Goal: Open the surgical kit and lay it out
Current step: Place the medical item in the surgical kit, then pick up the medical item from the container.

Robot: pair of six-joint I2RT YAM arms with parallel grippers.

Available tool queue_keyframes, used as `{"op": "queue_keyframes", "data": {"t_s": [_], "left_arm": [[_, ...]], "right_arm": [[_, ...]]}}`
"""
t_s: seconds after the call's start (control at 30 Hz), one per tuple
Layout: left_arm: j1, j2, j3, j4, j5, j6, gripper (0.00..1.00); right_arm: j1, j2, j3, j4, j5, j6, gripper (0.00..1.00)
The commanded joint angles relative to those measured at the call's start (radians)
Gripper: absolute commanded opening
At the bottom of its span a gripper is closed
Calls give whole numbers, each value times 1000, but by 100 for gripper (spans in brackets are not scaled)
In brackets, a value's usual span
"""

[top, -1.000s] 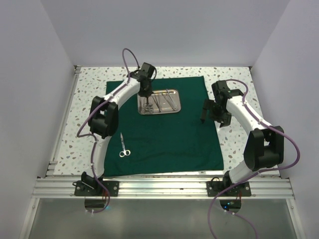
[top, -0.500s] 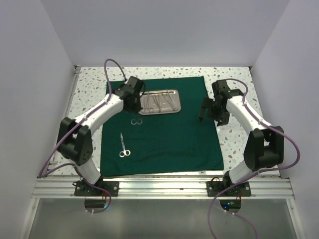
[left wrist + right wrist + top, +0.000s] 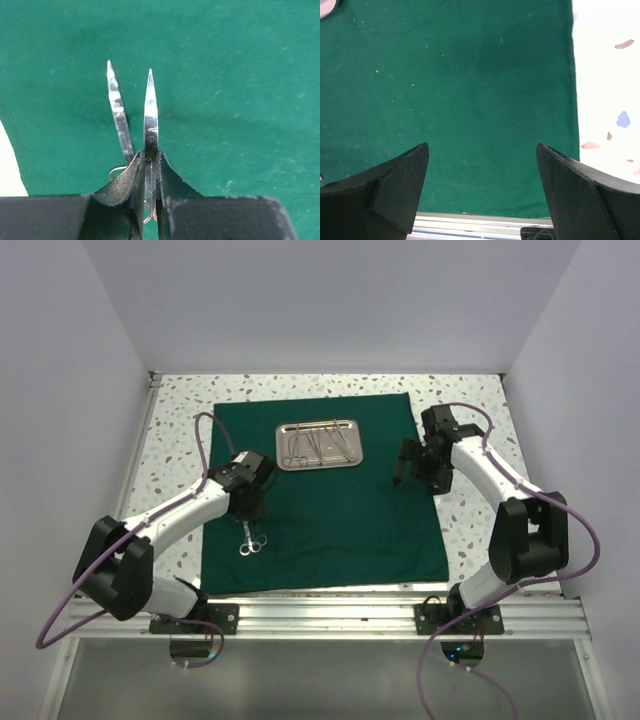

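The dark green cloth (image 3: 340, 520) lies spread flat on the table. The steel tray (image 3: 350, 430) rests on its far middle part with several slim silver instruments inside. My left gripper (image 3: 252, 515) hangs low over the cloth's near left part. It is shut on a pair of silver scissors (image 3: 150, 110), blades pointing away from the wrist. A second pair of scissors (image 3: 118, 115) lies on the cloth just left of the held pair, also visible in the top view as scissors (image 3: 245, 538). My right gripper (image 3: 400, 478) stands open above the cloth's (image 3: 470, 75) right part, nothing between its fingers.
Speckled white tabletop (image 3: 470, 520) shows around the cloth on both sides. An aluminium rail (image 3: 330, 615) runs along the near edge with both arm bases on it. White walls close in the left, right and back.
My left arm has swung from the tray toward the near left, carrying the scissors over beside the pair lying on the cloth. The right gripper has drifted slightly left.
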State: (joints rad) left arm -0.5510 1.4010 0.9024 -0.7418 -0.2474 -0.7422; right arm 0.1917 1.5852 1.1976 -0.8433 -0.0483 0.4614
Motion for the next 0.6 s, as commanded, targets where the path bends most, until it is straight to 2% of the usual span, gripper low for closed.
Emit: {"op": "queue_keyframes", "data": {"t_s": [0.0,0.07,0.1,0.2,0.27,0.4,0.57], "left_arm": [[-4,-42,-28,22,-30,-37,1],[-4,-45,-48,38,-32,-34,9],[-4,-45,-51,41,-32,-31,18],[-4,-39,-40,42,-41,-16,33],[-4,-34,-5,26,-52,-2,39],[-1,-7,105,-4,-90,39,46],[28,125,326,19,-75,136,46]], "right_arm": [[9,10,-12,32,-35,10,92],[8,12,-16,35,-35,10,92],[9,12,-18,36,-35,10,92],[8,9,-21,35,-28,10,92],[8,4,-20,30,-22,6,92],[8,-4,-9,12,2,0,92],[9,-22,10,-16,28,0,92]]}}
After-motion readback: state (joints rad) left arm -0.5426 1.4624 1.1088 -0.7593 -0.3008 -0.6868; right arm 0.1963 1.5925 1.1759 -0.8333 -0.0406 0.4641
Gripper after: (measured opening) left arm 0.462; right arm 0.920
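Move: The scissors already held in the left gripper go to the green cloth just under the fingers, about 1 cm back, 1 cm left and 2 cm below. The scissors laid earlier lie about 3 cm to the hand's left, 1 cm back and 2 cm down; the tray's middle is some 25 cm ahead and 14 cm to the right, 2 cm lower. From the right hand, that spot lies roughly 36 cm left, 10 cm back and 4 cm down. Ease the left gripper about 1 cm down and back to set the scissors on the cloth beside the first pair, then open the fingers to roughly half and let go. Once they are free, lift clear and reach forward towards the tray, about 6 cm each way and a little to the right, tipping the fingertips slightly forward. ##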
